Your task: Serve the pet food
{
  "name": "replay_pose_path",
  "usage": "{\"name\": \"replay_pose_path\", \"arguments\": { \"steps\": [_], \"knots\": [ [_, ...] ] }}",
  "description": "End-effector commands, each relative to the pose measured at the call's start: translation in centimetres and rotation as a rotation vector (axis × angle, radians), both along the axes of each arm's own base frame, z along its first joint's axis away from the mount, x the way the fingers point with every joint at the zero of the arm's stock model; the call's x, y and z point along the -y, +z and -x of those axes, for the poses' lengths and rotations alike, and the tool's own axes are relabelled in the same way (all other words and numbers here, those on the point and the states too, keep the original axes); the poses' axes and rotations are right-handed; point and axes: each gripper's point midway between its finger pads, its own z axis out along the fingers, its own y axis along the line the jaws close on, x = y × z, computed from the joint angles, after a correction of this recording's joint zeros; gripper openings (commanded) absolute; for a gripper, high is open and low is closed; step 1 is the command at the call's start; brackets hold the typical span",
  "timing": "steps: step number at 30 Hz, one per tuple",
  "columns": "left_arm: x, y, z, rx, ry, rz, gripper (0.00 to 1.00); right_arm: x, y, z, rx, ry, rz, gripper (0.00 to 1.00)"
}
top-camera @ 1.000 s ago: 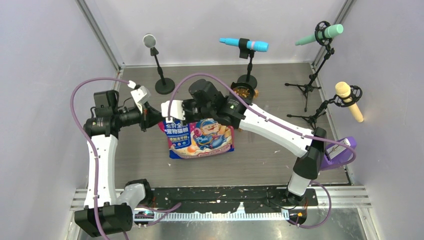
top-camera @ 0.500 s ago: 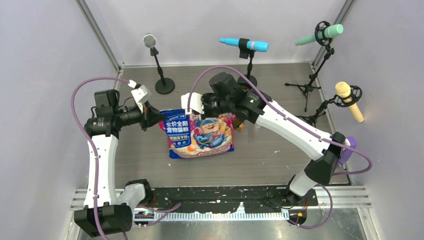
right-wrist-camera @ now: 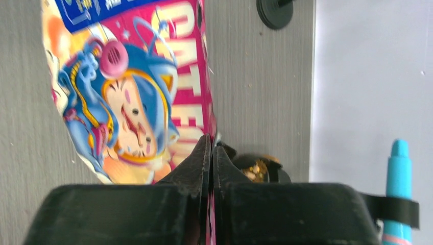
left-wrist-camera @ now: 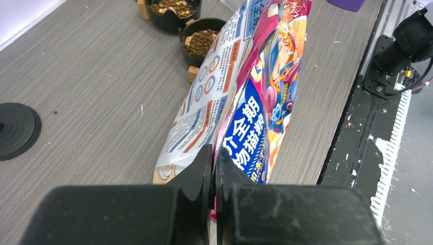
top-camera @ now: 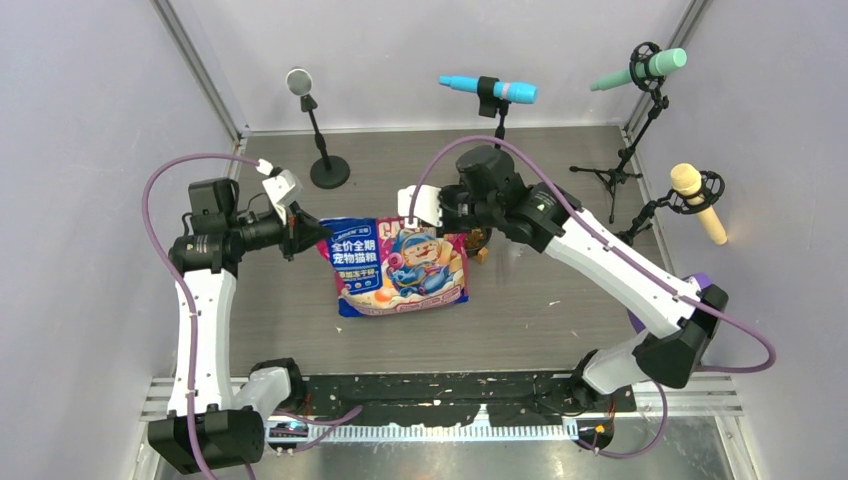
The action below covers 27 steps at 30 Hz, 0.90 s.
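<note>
The glossy pink-and-blue pet food bag (top-camera: 400, 265) stands on the table, held up by its top edge. My left gripper (top-camera: 322, 240) is shut on the bag's top left corner, its jaws pinching the film (left-wrist-camera: 213, 152). My right gripper (top-camera: 458, 228) is shut on the top edge, short of the right corner (right-wrist-camera: 211, 140), above the cartoon print (right-wrist-camera: 127, 92). Behind the bag (left-wrist-camera: 255, 92) stand two black bowls (left-wrist-camera: 203, 41) (left-wrist-camera: 172, 9). Both bowls hold brown kibble (left-wrist-camera: 200, 42). One bowl (top-camera: 480, 240) shows beside the right gripper.
Microphones on stands ring the back: a round black base (top-camera: 330, 172), a blue mic (top-camera: 490, 90), a green one (top-camera: 640, 70) and a yellow one (top-camera: 697, 200). A purple object (top-camera: 700, 285) lies at the right edge. A black rail (top-camera: 440, 395) runs along the near edge.
My right gripper has moved right, from beside the left gripper to partway along the bag's top edge. The bag's top edge now shows stretched between both grippers. The left arm has stayed put.
</note>
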Motion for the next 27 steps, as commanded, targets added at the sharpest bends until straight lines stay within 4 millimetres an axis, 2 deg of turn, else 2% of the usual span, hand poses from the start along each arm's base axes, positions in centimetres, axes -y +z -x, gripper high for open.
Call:
{"name": "replay_pose_path", "arguments": {
  "steps": [1, 8, 20, 23, 25, 27],
  "knots": [
    [-2.8, -1.1, -1.5, -0.005, 0.146, -0.101, 0.0, 12.9, 0.3, -4.5, 0.165, -0.405, 0.285, 0.05],
    [-2.6, -0.9, -1.5, -0.002, 0.138, -0.09, 0.0, 15.7, 2.1, -4.5, 0.229, -0.467, 0.284, 0.05],
    [-1.9, -0.1, -1.2, 0.015, 0.097, -0.06, 0.0, 16.8, 4.1, -2.6, 0.229, -0.464, 0.154, 0.05],
    [-1.4, 0.3, -0.8, 0.013, 0.067, -0.036, 0.0, 17.4, 4.0, -2.5, 0.24, -0.479, 0.153, 0.05],
    [-1.2, 0.4, -0.7, 0.006, 0.064, -0.021, 0.0, 17.6, 4.9, -2.6, 0.264, -0.5, 0.121, 0.05],
    [-1.2, 0.5, -0.7, -0.003, 0.066, -0.012, 0.2, 17.4, 5.7, -2.9, 0.273, -0.528, 0.071, 0.05]
  ]
}}
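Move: The right fingers are shut on the pet food bag's top edge; the edge's right corner lies about 11 cm to their right, 1 cm farther out and nearly level. Near bowl: roughly 13 cm right, 2 cm ahead; far bowl: 15 cm right, 11 cm ahead; clear scoop: some 22 cm right, straight level in reach, all about 24 cm below. From the left hand, pinching the left end, that right corner is about 25 cm right, 3 cm ahead. Still pinching the bag's top edge, the shut right fingers run along it to the right and slip off the right corner, carrying on past it, speeding up and rising about 3 cm late on. They travel some 17 cm in all, the hand swinging clockwise roughly 25 degrees. The left hand stays at the left end as anchor, its fingers just starting to slacken at the close. ##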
